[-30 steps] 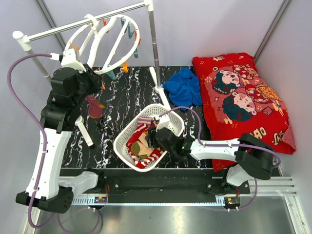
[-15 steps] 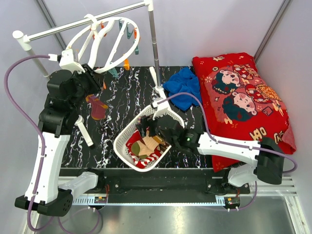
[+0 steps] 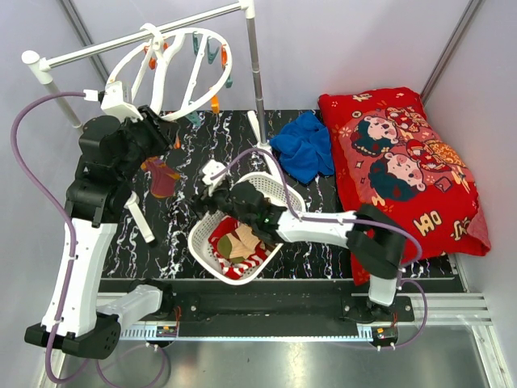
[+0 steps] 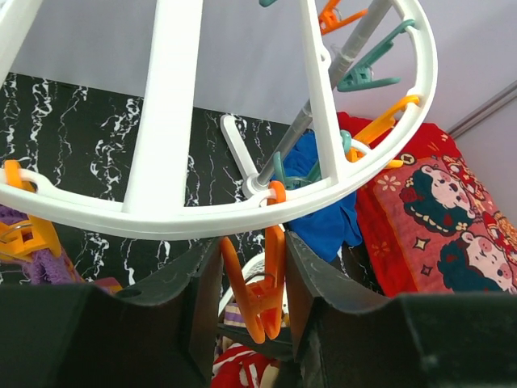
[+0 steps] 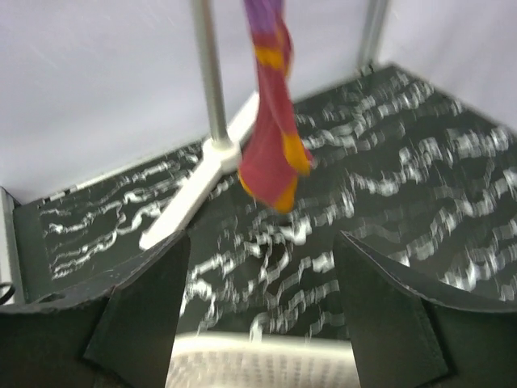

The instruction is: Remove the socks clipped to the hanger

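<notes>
The white hanger [image 3: 196, 31] [image 4: 170, 105] hangs from the rack's rod at the back left. Up at its lower rim, my left gripper [image 3: 157, 133] [image 4: 250, 267] has its jaws against both handles of an orange clip [image 4: 258, 291] whose tip holds nothing. One maroon and purple sock [image 3: 161, 179] [image 5: 271, 145] [image 4: 36, 271] hangs from a neighbouring clip. Reaching left over the basket [image 3: 279, 184] [image 5: 266, 364], my right gripper [image 3: 210, 194] [image 5: 258, 267] is open and empty, facing that sock but apart from it. Several socks [image 3: 234, 242] lie in the basket.
The rack's upright pole [image 3: 257, 81] and white feet [image 3: 139, 217] [image 5: 190, 194] stand on the black marbled table. A blue cloth [image 3: 305, 145] and a big red cartoon-print pillow [image 3: 404, 162] lie at the right.
My right arm swung left from above the basket toward the hanging sock, and its jaws spread wider. The left jaws eased a little around the clip, and the hanger swayed.
</notes>
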### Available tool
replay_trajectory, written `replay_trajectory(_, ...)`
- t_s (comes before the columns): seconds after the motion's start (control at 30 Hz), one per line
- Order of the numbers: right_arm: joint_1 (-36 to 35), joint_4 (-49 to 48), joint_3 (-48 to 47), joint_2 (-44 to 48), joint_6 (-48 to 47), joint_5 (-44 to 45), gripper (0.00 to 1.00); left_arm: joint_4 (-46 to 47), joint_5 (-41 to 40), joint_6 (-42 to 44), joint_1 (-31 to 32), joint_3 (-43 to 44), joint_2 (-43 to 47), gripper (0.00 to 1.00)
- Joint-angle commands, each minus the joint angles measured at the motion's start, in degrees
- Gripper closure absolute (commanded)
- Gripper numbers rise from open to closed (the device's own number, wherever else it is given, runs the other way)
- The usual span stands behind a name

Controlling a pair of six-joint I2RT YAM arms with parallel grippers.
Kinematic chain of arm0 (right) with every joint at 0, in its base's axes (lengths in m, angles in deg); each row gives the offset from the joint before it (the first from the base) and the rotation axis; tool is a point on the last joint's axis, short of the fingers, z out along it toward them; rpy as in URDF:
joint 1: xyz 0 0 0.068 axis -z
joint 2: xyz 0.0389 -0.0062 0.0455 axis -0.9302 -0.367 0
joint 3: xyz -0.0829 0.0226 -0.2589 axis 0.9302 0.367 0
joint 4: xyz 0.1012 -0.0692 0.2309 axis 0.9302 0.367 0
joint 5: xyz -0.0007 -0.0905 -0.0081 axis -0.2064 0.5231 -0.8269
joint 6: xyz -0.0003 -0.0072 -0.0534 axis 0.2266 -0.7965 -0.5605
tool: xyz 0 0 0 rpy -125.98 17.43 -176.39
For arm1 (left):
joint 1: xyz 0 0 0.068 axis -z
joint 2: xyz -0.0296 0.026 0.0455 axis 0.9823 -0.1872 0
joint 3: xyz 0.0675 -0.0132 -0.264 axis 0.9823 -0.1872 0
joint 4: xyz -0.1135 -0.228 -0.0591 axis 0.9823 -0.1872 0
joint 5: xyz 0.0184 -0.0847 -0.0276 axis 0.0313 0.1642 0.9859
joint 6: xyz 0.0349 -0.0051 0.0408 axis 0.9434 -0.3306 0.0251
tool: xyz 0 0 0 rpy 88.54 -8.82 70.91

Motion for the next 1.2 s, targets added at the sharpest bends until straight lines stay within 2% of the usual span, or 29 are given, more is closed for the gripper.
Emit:
replay_trajectory(0.0, 1.34, -13.78, -8.65, -5.4, -7.09, -8.77, 0.21, 5.88, 4.0, -1.04, 0.21, -0.41, 0.75, 0.62)
replay_trajectory(0.23, 2.22, -17.83, -18.85, -16.38, -9.55, -10.71, 0.21, 7.02, 5.86, -2.18, 0.21, -1.55, 1.1, 0.6)
replay_trajectory(0.37, 2.22, -15.2, -26.74, -20.7, -10.52, -10.01, 0.23, 7.47, 6.29, -2.53, 0.21, -2.16, 1.8, 0.59)
replay_trajectory(0.43, 2.22, -14.41, -28.34, -22.19, -10.17, -9.84, 0.34, 7.64, 6.65, -2.71, 0.21, -2.43, 2.15, 0.58)
replay_trajectory(0.5, 2.13, -14.32, -29.49, -22.47, -9.03, -9.66, 0.52, 7.55, 6.82, -2.8, 0.21, -2.69, 2.5, 0.57)
replay_trajectory(0.57, 2.13, -14.32, -29.67, -22.12, -8.76, -9.92, 0.62, 7.29, 6.74, -2.71, 0.21, -3.13, 2.86, 0.56)
replay_trajectory(0.6, 2.22, -14.23, -29.67, -21.94, -8.24, -9.75, 0.73, 7.29, 6.56, -2.71, 0.21, -3.31, 3.12, 0.55)
replay_trajectory(0.67, 2.13, -14.06, -29.49, -21.06, -7.54, -8.96, 0.86, 6.94, 6.47, -2.97, 0.21, -3.75, 3.91, 0.55)
replay_trajectory(0.7, 2.13, -13.88, -29.32, -20.28, -7.1, -8.26, 1.0, 6.76, 6.47, -3.06, 0.21, -3.84, 4.09, 0.54)
replay_trajectory(0.8, 2.22, -14.06, -27.74, -18.17, -5.86, -8.08, 1.0, 5.63, 6.3, -3.06, 0.21, -3.92, 4.97, 0.49)
replay_trajectory(0.9, 2.04, -14.23, -24.93, -15.27, -5.16, -7.99, 1.0, 3.26, 4.72, -2.62, 0.21, -3.49, 5.93, 0.39)
replay_trajectory(1.1, 1.43, -13.79, -19.3, -10.09, -4.81, -5.64, 1.0, -3.76, -2.31, -2.0, 0.21, -1.38, 7.69, 0.26)
replay_trajectory(1.17, 0.9, -13.62, -17.46, -9.11, -5.5, -5.01, 1.0, -6.14, -5.2, -2.18, 0.21, -0.33, 7.61, 0.24)
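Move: The last striped purple-and-maroon sock hangs about 9 cm to the right hand's left, 5 cm ahead and 5 cm higher. Its orange clip is some 8 cm above the sock's middle, while the basket's middle lies roughly 11 cm right of that hand, 4 cm back and 18 cm down. From the left hand, the sock is about 6 cm left, 4 cm back and 8 cm below; an empty orange clip still sits between its fingers. The right fingers shut on the hanging sock and pinch it below its purple cuff, after a reach of about 9 cm left, 5 cm up and 4 cm forward, tipping up; still pinching, the hand then draws about 2.5 cm right. The left hand edges right, then backs off about 3.5 cm with a slight swing left, opening wide and letting go of the empty clip on the ring. ##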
